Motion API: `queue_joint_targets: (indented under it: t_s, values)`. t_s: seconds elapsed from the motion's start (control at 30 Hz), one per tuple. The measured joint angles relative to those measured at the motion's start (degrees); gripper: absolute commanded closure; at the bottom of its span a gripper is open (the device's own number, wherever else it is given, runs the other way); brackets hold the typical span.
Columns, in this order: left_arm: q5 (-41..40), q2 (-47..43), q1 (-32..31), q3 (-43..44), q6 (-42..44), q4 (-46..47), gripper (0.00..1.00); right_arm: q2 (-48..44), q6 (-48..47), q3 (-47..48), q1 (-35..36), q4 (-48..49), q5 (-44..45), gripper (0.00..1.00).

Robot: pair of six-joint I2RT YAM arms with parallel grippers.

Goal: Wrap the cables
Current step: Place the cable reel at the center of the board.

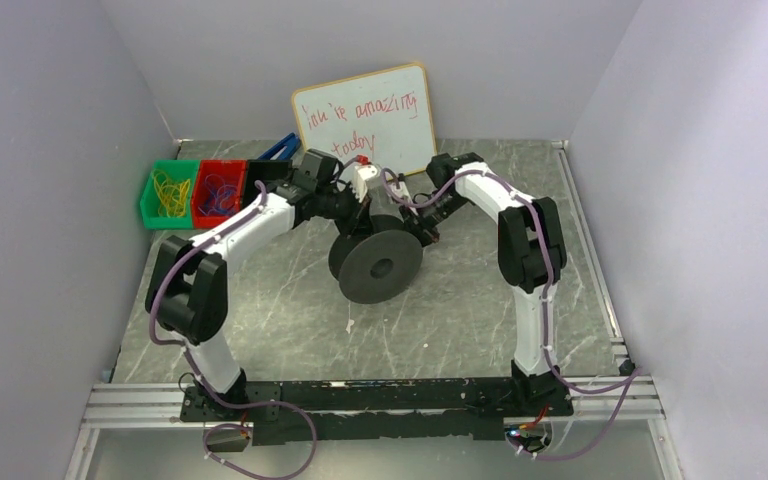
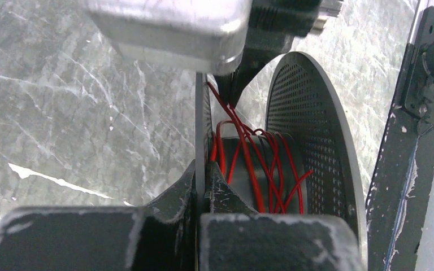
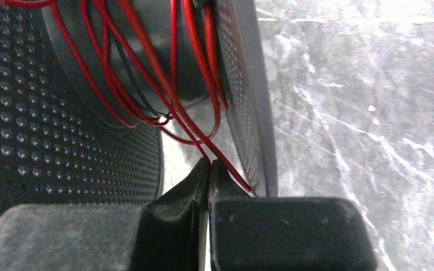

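A black spool [image 1: 380, 268] stands on its rim in the middle of the table, with both arms meeting behind it. My left gripper [image 2: 203, 165] is shut on the thin edge of one spool flange [image 2: 200, 124]. The thin red cables [image 2: 248, 164] lie in loose crossing turns on the hub, between that flange and the perforated one [image 2: 299, 124]. My right gripper [image 3: 209, 164] is shut on a strand of the cables [image 3: 147, 62], which runs taut from its tips up to the hub. In the left wrist view, that gripper's dark finger [image 2: 238, 84] hangs above the hub.
A green bin [image 1: 150, 205] with yellow loops and a red bin [image 1: 200, 205] stand at the back left. A whiteboard [image 1: 365, 115] leans on the back wall, with a blue object [image 1: 278, 148] beside it. Grey walls close in three sides.
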Motion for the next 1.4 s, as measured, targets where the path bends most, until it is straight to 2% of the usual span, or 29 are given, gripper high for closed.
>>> queue_joint_targets:
  t_s: [0.03, 0.2, 0.33, 0.5, 0.6, 0.67, 0.73, 0.77, 0.8, 1.03, 1.17, 1.2, 1.27, 1.4]
  values:
    - [0.6, 0.5, 0.4, 0.1, -0.6, 0.4, 0.97, 0.6, 0.7, 1.0, 0.0, 0.0, 0.0, 0.96]
    - [3.3, 4.2, 2.6, 2.1, -2.6, 1.7, 0.84, 3.8, 2.6, 6.1, -1.6, -0.4, -1.1, 0.97]
    - [4.4, 6.8, 4.4, 2.9, -3.7, 3.5, 0.67, 5.2, 2.8, 7.2, -3.4, -1.1, -3.3, 0.96]
    - [2.7, 9.6, 5.0, 3.0, -3.5, 3.3, 0.50, 5.5, 2.8, 7.3, -4.4, -1.6, -2.9, 0.96]
    - [1.3, 11.0, 5.0, 2.9, -3.8, 2.3, 0.45, 6.6, 2.7, 7.8, -4.8, -3.1, -3.1, 0.96]
    - [0.6, 11.6, 5.1, 2.9, -4.1, 1.8, 0.35, 7.4, 2.9, 8.1, -4.9, -3.4, -3.3, 0.96]
    - [-0.3, 11.8, 5.1, 2.9, -4.1, 1.5, 0.33, 8.0, 3.5, 8.1, -4.9, -3.3, -3.3, 0.96]
    - [-1.1, 11.8, 5.1, 2.9, -4.2, 1.4, 0.21, 8.1, 4.0, 8.0, -4.9, -3.1, -3.1, 0.96]
    - [-2.3, 11.8, 5.1, 2.9, -4.2, 1.5, 0.17, 8.1, 4.4, 8.0, -5.0, -2.9, -2.9, 0.96]
    - [-14.1, 13.7, 5.2, 3.7, -4.7, 1.5, 0.15, 8.5, 9.0, 7.7, -5.6, -0.7, -2.0, 0.92]
    - [-21.3, 14.8, 5.6, 3.7, -5.7, 1.4, 0.14, 8.5, 15.0, 7.2, -6.1, 2.3, -0.1, 0.78]
    - [-22.5, 14.8, 5.9, 3.7, -5.9, 1.4, 0.13, 8.5, 16.3, 6.8, -6.3, 3.2, 0.6, 0.73]
    - [-24.1, 14.8, 6.3, 4.0, -6.1, 1.5, 0.06, 8.5, 18.4, 5.6, -6.5, 4.9, 1.9, 0.58]
    - [-26.2, 14.0, 7.3, 4.5, -6.5, 1.2, 0.06, 6.5, 23.3, 0.3, -7.3, 9.9, 6.6, 0.35]
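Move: Under the left hand, still pinching the upper rim of the reel's far flange, the cable reel leans on edge, its middle about 7 cm back and 6 cm down. The board's centre spot is some 7 cm back, 4 cm right and 16 cm below; the whiteboard stands 25 cm ahead, the black box 17 cm ahead and 25 cm left. From the right hand, that spot lies about 6 cm back, 4 cm left and 8 cm down, the reel's middle 6 cm back and 8 cm left. Pushing the flange rim about 4 cm forward, then down, the left hand opens its fingers wide, lets go and carries on forward, down and left towards the whiteboard, turning nearly 30 degrees counter-clockwise. Alongside, the right hand, shut on a red cable strand between the flanges, goes 3.5 cm forward, then sinks some 5 cm, draws right, turns clockwise and opens about halfway, free of strand and reel. ##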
